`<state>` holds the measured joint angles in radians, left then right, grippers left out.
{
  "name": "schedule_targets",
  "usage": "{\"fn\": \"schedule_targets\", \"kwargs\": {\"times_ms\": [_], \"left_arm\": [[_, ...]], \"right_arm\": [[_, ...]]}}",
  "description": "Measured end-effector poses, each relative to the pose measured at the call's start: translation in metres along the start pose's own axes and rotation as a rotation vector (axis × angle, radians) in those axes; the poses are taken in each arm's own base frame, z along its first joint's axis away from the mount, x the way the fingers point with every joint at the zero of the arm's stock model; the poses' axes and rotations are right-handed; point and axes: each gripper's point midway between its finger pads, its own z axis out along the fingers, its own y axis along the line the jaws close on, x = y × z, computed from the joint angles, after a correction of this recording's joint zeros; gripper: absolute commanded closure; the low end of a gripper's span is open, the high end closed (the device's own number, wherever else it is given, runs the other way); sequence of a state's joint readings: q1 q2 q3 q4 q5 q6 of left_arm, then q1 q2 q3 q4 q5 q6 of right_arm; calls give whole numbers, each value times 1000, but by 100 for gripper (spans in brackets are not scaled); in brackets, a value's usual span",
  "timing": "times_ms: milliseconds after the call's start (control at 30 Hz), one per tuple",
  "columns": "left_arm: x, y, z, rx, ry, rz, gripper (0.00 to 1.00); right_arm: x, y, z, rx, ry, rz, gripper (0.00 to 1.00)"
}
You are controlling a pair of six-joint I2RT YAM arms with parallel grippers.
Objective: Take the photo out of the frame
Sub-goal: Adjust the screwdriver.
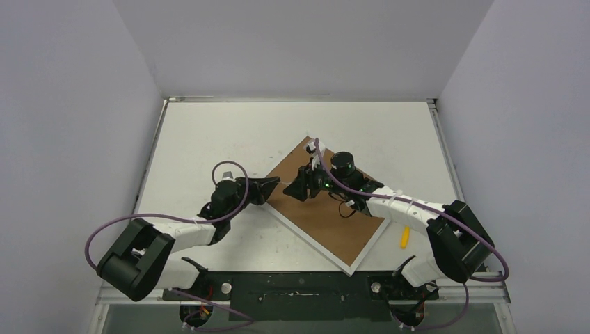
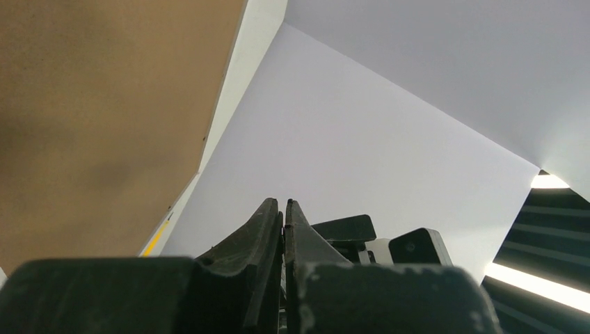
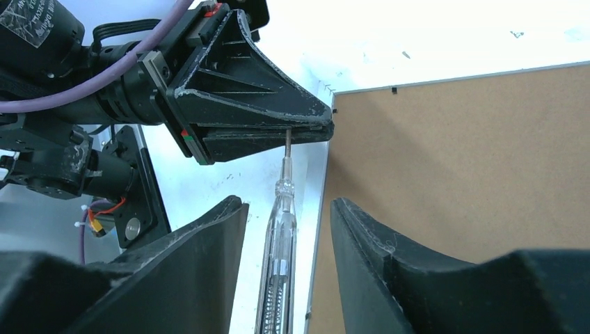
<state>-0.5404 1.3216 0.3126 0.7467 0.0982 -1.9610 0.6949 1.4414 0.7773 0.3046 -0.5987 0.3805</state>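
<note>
The frame (image 1: 348, 263) lies face down on the table, turned diagonally, its brown back panel (image 1: 327, 217) facing up. The photo is hidden. My left gripper (image 1: 276, 184) is at the frame's left edge, shut on the metal shaft of a clear-handled screwdriver (image 3: 282, 229). In the right wrist view the left gripper (image 3: 325, 129) pinches the shaft tip beside the frame's corner. My right gripper (image 3: 288, 203) stands open, the screwdriver's handle between its fingers, touching neither. The brown back (image 3: 452, 174) fills the right of that view. The left wrist view shows the left gripper (image 2: 284, 203) with jaws pressed together.
A small yellow object (image 1: 404, 237) lies on the white table just right of the frame's lower corner. Grey walls enclose the table on the left, back and right. The right arm reaches over the frame's back panel.
</note>
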Motion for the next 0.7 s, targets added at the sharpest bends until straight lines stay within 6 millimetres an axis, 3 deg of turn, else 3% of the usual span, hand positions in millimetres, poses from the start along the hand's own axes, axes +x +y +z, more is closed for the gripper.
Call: {"fn": "schedule_targets", "kwargs": {"times_ms": [200,400,700], "left_arm": [[1,-12,-4,39,-7,-12,100],[0,-12,-4,42,-14,-18,100],[-3,-10,-5,43,-26,-14,100]], "right_arm": [[-8,2,1,-6,-46,38,34],[-5,-2,1,20,-76,118,21],[-13,-18,-7,81,-107,370,16]]}}
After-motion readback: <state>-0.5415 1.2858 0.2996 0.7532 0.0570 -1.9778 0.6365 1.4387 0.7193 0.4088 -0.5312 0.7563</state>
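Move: Between the right hand's half-open fingers lies the clear-handled screwdriver, its middle roughly 1 cm to the right of that hand point and level with it. The left fingertips, shut on its shaft, are about 5 cm left and 1 cm ahead of the right hand. The frame's middle lies some 11 cm right, 8 cm back and 13 cm below the right hand. From the left hand, the screwdriver's middle is about 6 cm right and 1 cm back. Opening wider around the handle, from about half to four-fifths, the right gripper stays almost in place, then eases about 2 cm forward and 1 cm right, away from the left fingertips. It rolls some 20 degrees about its own pointing line, forward side dipping, mostly late on. The left hand keeps its shut grip on the shaft and rises about 1 cm early on. ##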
